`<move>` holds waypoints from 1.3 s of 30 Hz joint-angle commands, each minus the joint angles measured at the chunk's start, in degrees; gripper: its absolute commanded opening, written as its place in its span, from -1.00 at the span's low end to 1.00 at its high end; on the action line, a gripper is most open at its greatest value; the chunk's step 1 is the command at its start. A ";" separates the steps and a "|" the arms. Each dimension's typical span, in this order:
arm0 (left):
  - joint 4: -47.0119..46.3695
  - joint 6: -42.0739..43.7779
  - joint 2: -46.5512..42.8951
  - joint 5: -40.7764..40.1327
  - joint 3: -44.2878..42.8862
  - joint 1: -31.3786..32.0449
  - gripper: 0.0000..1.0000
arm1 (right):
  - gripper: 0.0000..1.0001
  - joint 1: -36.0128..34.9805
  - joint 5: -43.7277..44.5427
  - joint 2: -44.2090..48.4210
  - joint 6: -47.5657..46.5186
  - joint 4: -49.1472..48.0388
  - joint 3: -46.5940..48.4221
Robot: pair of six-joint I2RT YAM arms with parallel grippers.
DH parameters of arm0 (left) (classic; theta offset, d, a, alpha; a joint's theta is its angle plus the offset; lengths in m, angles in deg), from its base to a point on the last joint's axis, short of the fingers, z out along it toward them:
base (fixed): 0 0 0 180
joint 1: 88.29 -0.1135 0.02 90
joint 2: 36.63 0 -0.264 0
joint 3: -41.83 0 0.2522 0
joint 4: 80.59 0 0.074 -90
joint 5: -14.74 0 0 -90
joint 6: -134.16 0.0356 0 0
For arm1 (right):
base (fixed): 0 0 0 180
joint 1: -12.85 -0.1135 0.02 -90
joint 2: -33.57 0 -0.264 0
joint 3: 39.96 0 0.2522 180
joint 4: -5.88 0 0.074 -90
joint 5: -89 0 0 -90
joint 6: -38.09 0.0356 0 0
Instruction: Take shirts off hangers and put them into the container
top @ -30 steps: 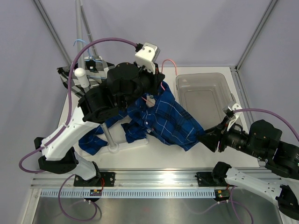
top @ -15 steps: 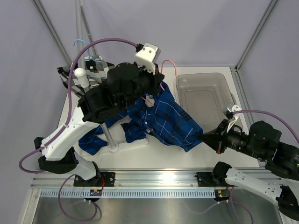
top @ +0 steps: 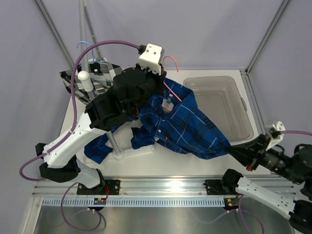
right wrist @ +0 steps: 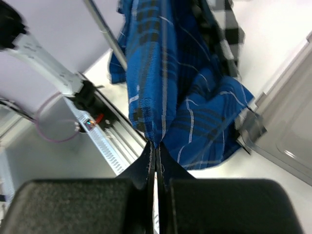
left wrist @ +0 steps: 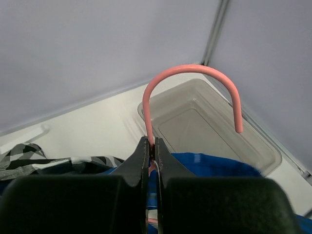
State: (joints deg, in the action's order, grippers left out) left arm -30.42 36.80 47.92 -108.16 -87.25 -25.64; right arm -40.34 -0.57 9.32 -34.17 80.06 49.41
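Note:
The royal-blue plaid shirt (top: 187, 124) hangs on the pink hanger (top: 171, 60) and is stretched out to the right. My left gripper (top: 162, 82) is shut on the pink hanger's neck (left wrist: 149, 127), just below its hook. My right gripper (top: 230, 150) is shut on the blue shirt's lower hem (right wrist: 157, 139), near the front right. The see-through container (top: 213, 78) sits at the back right; the shirt's right edge overlaps its near-left corner. The black, white and grey checked shirt (top: 100, 73) hangs at the back left, with a light blue hanger (top: 79, 45) hook above it.
A white rack pole (top: 111, 138) rises from a base (top: 118, 156) left of centre, in front of the blue shirt's left part. A grey frame post (top: 87, 29) runs up at the back left. The aluminium rail (top: 161, 187) borders the near edge.
My right gripper closed on the blue shirt's hem and pulled it right and toward the near edge, stretching the cloth. My left gripper shifted slightly left with the pink hanger.

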 commanded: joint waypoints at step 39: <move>-16.54 -3.71 -10.46 8.81 -4.38 -0.16 -1.00 | -1.00 0.45 28.35 12.31 24.36 13.86 -7.22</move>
State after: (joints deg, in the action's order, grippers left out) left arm -39.36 34.47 41.47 -97.91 -88.19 -24.11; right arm -40.03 26.42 26.08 -12.18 90.82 44.93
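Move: The left hand holds the pink hanger by its neck. The blue shirt's middle hangs about 10 cm back, 5 right and 15 below it, and the container lies some 8 ahead, 28 right and 48 below. The checkered shirt is about 8 ahead, 23 left and 25 below. From the right hand, which pinches the shirt's near edge, the container is about 27 ahead, 9 right and 36 below; the blue shirt's middle is 8 ahead, 14 left and slightly below. Keeping its pinch on the blue shirt, the right hand tugs it away from the hanger, back and to the right about 10 cm, then swings forward and down, turning some 30 degrees clockwise. The left hand, still gripping the hanger's neck, nudges forward, lifts about 8 cm, then draws back about 5 and rolls its left side down. ##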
